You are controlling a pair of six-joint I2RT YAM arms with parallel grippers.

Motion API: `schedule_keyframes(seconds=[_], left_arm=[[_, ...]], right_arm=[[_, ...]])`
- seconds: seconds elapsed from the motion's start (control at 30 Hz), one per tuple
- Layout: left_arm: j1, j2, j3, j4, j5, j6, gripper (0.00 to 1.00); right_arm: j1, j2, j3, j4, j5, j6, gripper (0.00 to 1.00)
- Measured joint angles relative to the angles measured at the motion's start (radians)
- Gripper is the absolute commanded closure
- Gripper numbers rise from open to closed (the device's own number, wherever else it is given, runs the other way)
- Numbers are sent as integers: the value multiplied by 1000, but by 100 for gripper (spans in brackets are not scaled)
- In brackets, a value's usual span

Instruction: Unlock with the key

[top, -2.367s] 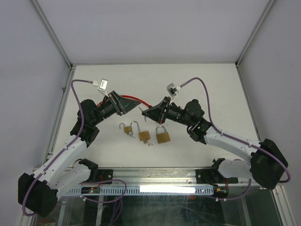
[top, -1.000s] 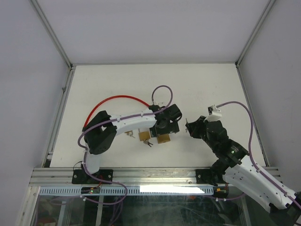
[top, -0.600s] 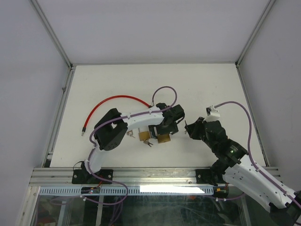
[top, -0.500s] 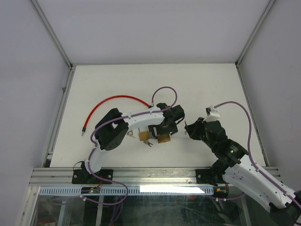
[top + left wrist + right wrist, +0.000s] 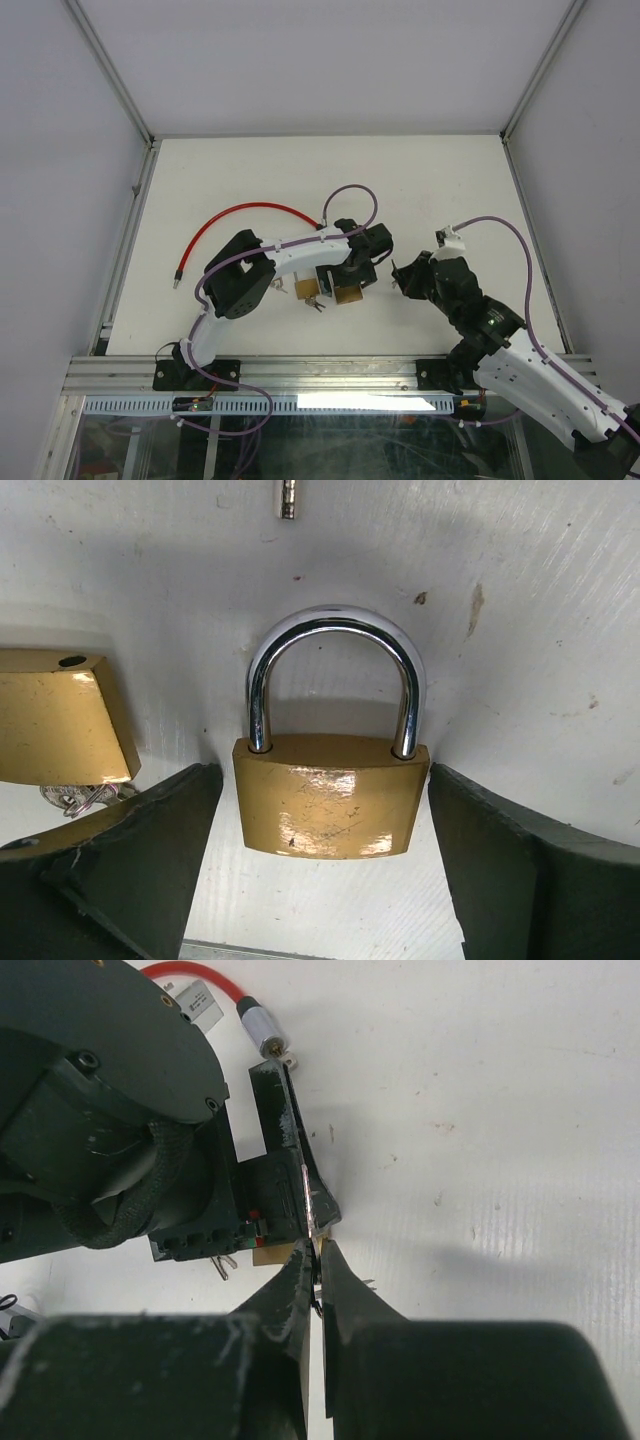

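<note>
A brass padlock (image 5: 330,795) with a closed steel shackle lies flat on the white table. My left gripper (image 5: 320,780) is open and straddles its body, with a dark finger (image 5: 140,860) on each side and a gap to the brass. From above, the same padlock (image 5: 348,295) sits under the left gripper (image 5: 352,280). My right gripper (image 5: 398,272) hovers just to its right, pointing at it. In the right wrist view the right gripper (image 5: 318,1252) is shut on the key (image 5: 310,1210), a thin metal blade sticking out past the fingertips.
A second brass padlock (image 5: 60,730) with its shackle open lies just left, its keys (image 5: 80,795) beside it. From above, this padlock (image 5: 308,288) shows next to the left arm. A red cable (image 5: 240,212) curves behind the left arm. Metal rails (image 5: 130,250) border the table.
Since the earliest frame the left arm has swung across and come down over the right-hand padlock, and the right arm has pulled back to the right. Over the last second both barely move.
</note>
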Motion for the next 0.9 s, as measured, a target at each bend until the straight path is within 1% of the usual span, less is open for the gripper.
schedule_keyframes(seconds=[0.13,0.23,0.4,0.53,0.73,0.9], left_arm=[[0,0,-2,11,17,6,22],[0,0,-9,27,32,10,30],[1,-4,-13,30,35,12,49],[1,-19,-29,39,31,3,57],[18,-60,-74,60,30,-23,60],[53,-154,-126,79,35,-43,61]], right_arm=[[0,1,-2,-1,-6,6,100],[0,1,-2,-2,-9,6,100],[0,13,-2,-2,-17,-3,100],[0,34,-2,-2,-38,-16,100],[0,58,0,-1,-97,-28,100],[0,75,6,10,-171,-26,100]])
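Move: The padlock to grip lies right between the left gripper's open fingers, its middle about 1 cm below the hand point, its shackle pointing forward. From that hand the open padlock is some 8 cm left and 1 cm ahead, its keys 6 cm left and 2 cm back, the cable lock's keys about 8 cm ahead and 2 cm left. From the right gripper, already holding a key, the padlock lies about 10 cm left, level fore and aft, some 12 cm lower. Close the left gripper on the two sides of the padlock body to pinch it, then raise it about 2.5 cm, drawing it a little left and forward with a slight tilt. Meanwhile keep the key in the right gripper and bring it about 2.5 cm left, back and down towards the padlock, turning some 10 degrees counter-clockwise. ##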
